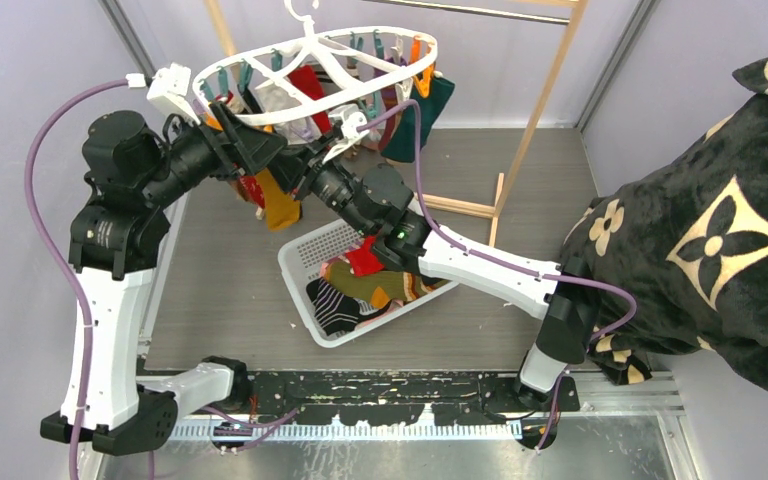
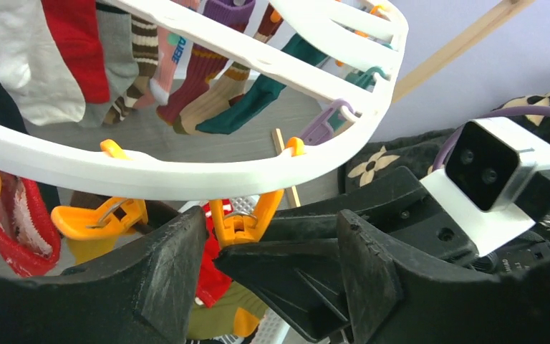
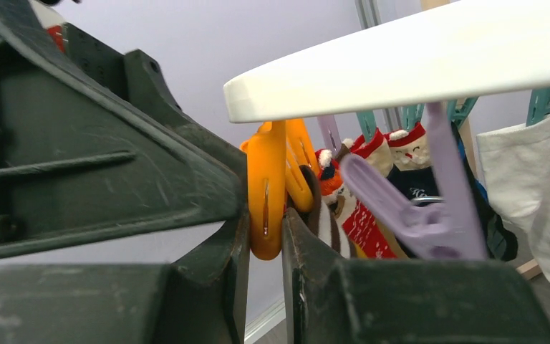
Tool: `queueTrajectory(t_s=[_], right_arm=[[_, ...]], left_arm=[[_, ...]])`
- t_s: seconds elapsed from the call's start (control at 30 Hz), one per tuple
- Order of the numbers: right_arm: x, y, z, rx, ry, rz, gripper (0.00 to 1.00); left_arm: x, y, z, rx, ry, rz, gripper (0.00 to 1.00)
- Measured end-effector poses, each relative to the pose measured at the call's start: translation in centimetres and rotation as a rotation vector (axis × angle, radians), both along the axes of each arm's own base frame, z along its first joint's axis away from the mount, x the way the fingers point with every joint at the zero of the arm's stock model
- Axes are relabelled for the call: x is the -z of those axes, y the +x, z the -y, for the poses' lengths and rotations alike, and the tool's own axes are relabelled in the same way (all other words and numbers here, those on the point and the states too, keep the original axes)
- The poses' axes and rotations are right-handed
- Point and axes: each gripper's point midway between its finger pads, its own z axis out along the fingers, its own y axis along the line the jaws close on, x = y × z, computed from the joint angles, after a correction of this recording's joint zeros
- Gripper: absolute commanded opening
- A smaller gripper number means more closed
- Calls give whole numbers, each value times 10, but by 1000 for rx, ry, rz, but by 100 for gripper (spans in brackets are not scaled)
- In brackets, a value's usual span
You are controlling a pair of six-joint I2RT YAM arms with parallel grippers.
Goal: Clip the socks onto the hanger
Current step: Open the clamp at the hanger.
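The white hanger (image 1: 260,122) hangs at the back with several socks (image 1: 422,115) clipped round it. My right gripper (image 1: 300,168) reaches under its near rim and is shut on an orange peg (image 3: 266,208), one finger on each side of it. My left gripper (image 1: 258,150) is right beside it and open. In the left wrist view its wide jaws (image 2: 268,240) straddle the orange peg (image 2: 240,222) and the right gripper's finger (image 2: 293,265), and grip nothing. More socks (image 1: 365,285) lie in the basket below. Red, striped and teal socks (image 2: 215,72) hang from the hanger (image 2: 150,179).
A white mesh basket (image 1: 295,275) stands mid-table under the right arm. A light wooden rack frame (image 1: 545,100) stands behind. A big black plush blanket (image 1: 700,220) fills the right side. A purple peg (image 3: 430,222) and Christmas socks (image 3: 408,154) hang under the hanger (image 3: 401,64).
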Motion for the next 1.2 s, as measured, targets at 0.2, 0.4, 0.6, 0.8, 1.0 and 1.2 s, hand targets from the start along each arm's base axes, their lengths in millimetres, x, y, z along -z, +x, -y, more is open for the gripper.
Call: queueTrajectory(t_s=[0.2,0.4,0.6,0.8,1.0,1.2], right_arm=[[-1,1,1,5,-1,-1,10],[-1,1,1,8,-3,-3,10],[1,2,0,8,-9,-6,10],[1,3,-2,9,-16,-10,10],[2,3,-3,9,-21,-13,22],[6,2,-5,8,-42,-17,63]], left_arm=[[-15,-6,-5,-21,-13,63,58],[-17,1,-8,-53,-14,80,54],[-12,7,-10,-70,-12,75,53],[-7,11,-10,-78,-8,63,50],[-6,12,-12,-89,-6,59,30],[-6,16,-15,-111,3,66,6]])
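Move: The orange clamp under the hanger's near rim is about 2 cm ahead of the left hand point, 1 cm to its left and 1 cm up, between the open fingers; the right fingers already pinch its lower end, its middle some 2 cm above them, straight over. From the left hand, the orange clamp with the yellow sock is roughly 4 cm ahead and 8 cm left, the empty purple clamp 5 cm ahead and 5 cm right, both about level. Lift the open left gripper about 2 cm, then ease it forward and a little left, sinking slightly, with a turn of some 5 degrees counter-clockwise, until the orange clamp's upper arms sit between its fingers; pinch them together. Keep the right gripper nearly still, pinching the clamp's lower end, then open it at the very end to let go. ##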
